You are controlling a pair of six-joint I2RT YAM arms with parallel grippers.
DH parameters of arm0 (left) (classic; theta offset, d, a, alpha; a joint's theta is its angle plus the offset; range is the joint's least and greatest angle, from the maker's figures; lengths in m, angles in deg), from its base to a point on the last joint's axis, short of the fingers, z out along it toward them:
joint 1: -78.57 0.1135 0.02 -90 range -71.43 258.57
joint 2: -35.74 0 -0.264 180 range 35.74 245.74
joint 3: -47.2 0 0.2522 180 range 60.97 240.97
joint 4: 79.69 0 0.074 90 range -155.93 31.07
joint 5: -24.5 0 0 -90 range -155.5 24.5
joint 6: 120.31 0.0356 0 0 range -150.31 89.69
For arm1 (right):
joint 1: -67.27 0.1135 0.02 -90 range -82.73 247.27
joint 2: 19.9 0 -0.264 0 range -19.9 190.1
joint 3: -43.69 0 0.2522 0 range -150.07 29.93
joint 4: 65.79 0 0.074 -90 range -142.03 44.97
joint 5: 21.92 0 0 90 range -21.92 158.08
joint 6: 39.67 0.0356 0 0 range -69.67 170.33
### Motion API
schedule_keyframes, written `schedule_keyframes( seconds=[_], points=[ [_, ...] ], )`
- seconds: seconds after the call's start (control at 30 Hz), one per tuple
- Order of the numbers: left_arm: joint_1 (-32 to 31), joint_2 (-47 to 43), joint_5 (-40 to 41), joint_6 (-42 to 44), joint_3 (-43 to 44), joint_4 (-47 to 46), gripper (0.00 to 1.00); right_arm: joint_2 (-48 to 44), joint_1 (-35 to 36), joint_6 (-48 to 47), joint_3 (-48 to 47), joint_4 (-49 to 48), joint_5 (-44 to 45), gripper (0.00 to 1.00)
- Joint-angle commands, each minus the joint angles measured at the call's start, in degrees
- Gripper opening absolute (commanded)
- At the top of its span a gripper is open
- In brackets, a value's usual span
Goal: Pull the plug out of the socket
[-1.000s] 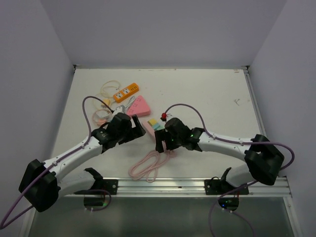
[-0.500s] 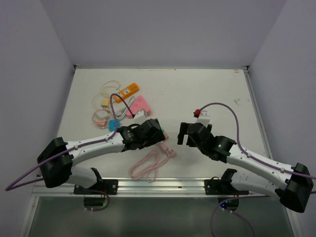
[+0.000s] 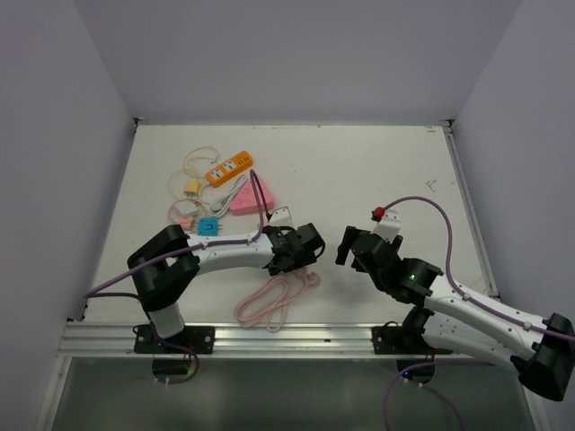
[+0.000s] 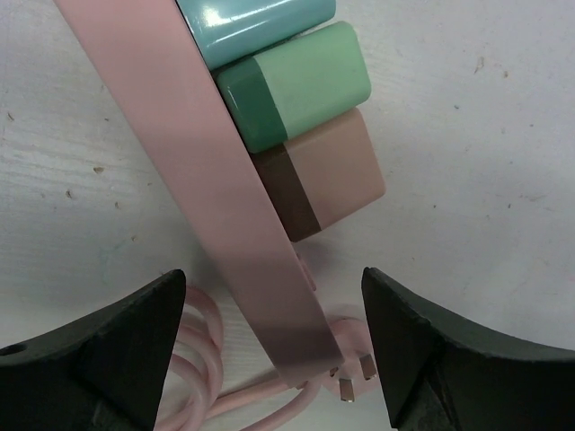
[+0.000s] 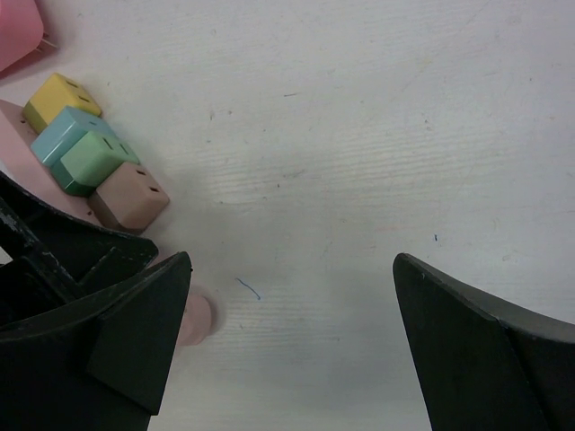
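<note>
A pink power strip lies on the table with a teal plug, a green plug and a brown plug seated side by side in it. A yellow plug sits beyond them in the right wrist view. My left gripper is open, its fingers either side of the strip's near end. In the top view the left gripper hides the strip. My right gripper is open and empty over bare table, right of the plugs, and shows in the top view.
The strip's pink cable lies coiled near the front rail, its pronged end by the strip. An orange power strip, a pink triangular adapter, a small blue adapter and loose cables lie at the back left.
My left arm has swung right and stretched out over the pink strip. My right gripper has pulled back to the right, away from the plugs.
</note>
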Motion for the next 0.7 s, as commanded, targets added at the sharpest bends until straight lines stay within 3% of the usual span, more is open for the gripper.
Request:
schedule_keyframes(
  seconds=[0.0, 0.33, 0.43, 0.53, 0.57, 0.63, 0.67],
  points=[
    [-1.0, 2.1, 2.4, -1.2, 3.2, 3.0, 0.82, -0.5, -0.3, 1.5, 0.7, -1.7, 2.5, 0.99],
    [-2.3, 3.4, 1.7, -2.4, 3.3, 4.6, 0.66, 0.3, -0.4, 1.0, 1.5, -3.4, 1.2, 0.99],
    [-2.5, 2.6, 1.7, -2.2, 2.8, 4.6, 0.55, 0.3, -0.5, 0.7, 1.6, -3.7, 0.8, 0.99],
    [-2.5, 1.0, 1.8, -1.7, 1.3, 3.0, 0.37, 0.2, -0.5, 0.6, 1.5, -3.9, -0.3, 0.99],
    [-2.5, 0.4, 1.9, -1.3, 0.5, 2.5, 0.26, 0.1, -0.5, 0.5, 1.4, -4.0, -0.6, 0.99],
    [-2.5, -1.8, 2.8, 0.2, -0.4, 1.5, 0.17, -0.1, -0.6, 0.0, 1.5, -5.1, -2.5, 0.99],
    [-2.5, -2.7, 3.1, 1.2, -1.5, 0.1, 0.08, -0.2, -0.5, -0.7, 1.5, -5.6, -3.4, 0.99]
  ],
)
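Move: The pink socket strip slants forward-left with its near end already between the left hand's open fingers; its middle lies about 4 cm ahead, 3 left and 2 below. Along its right side, the brown-pink plug sits some 4 cm ahead and 1 right of the left hand, green 6 ahead and level sideways, yellow 10 ahead and 3 left. From the right hand, the strip's middle is roughly 17 cm left, 4 ahead and 10 below. Both left finger pads come to pinch the pink strip by its sides close to its near end, just short of the brown-pink plug. The hand sinks about 1.5 cm and eases back about as far towards the base, fingers closing from wide to about a third open around the strip, then starts to rise slightly; the wrist hardly turns. ##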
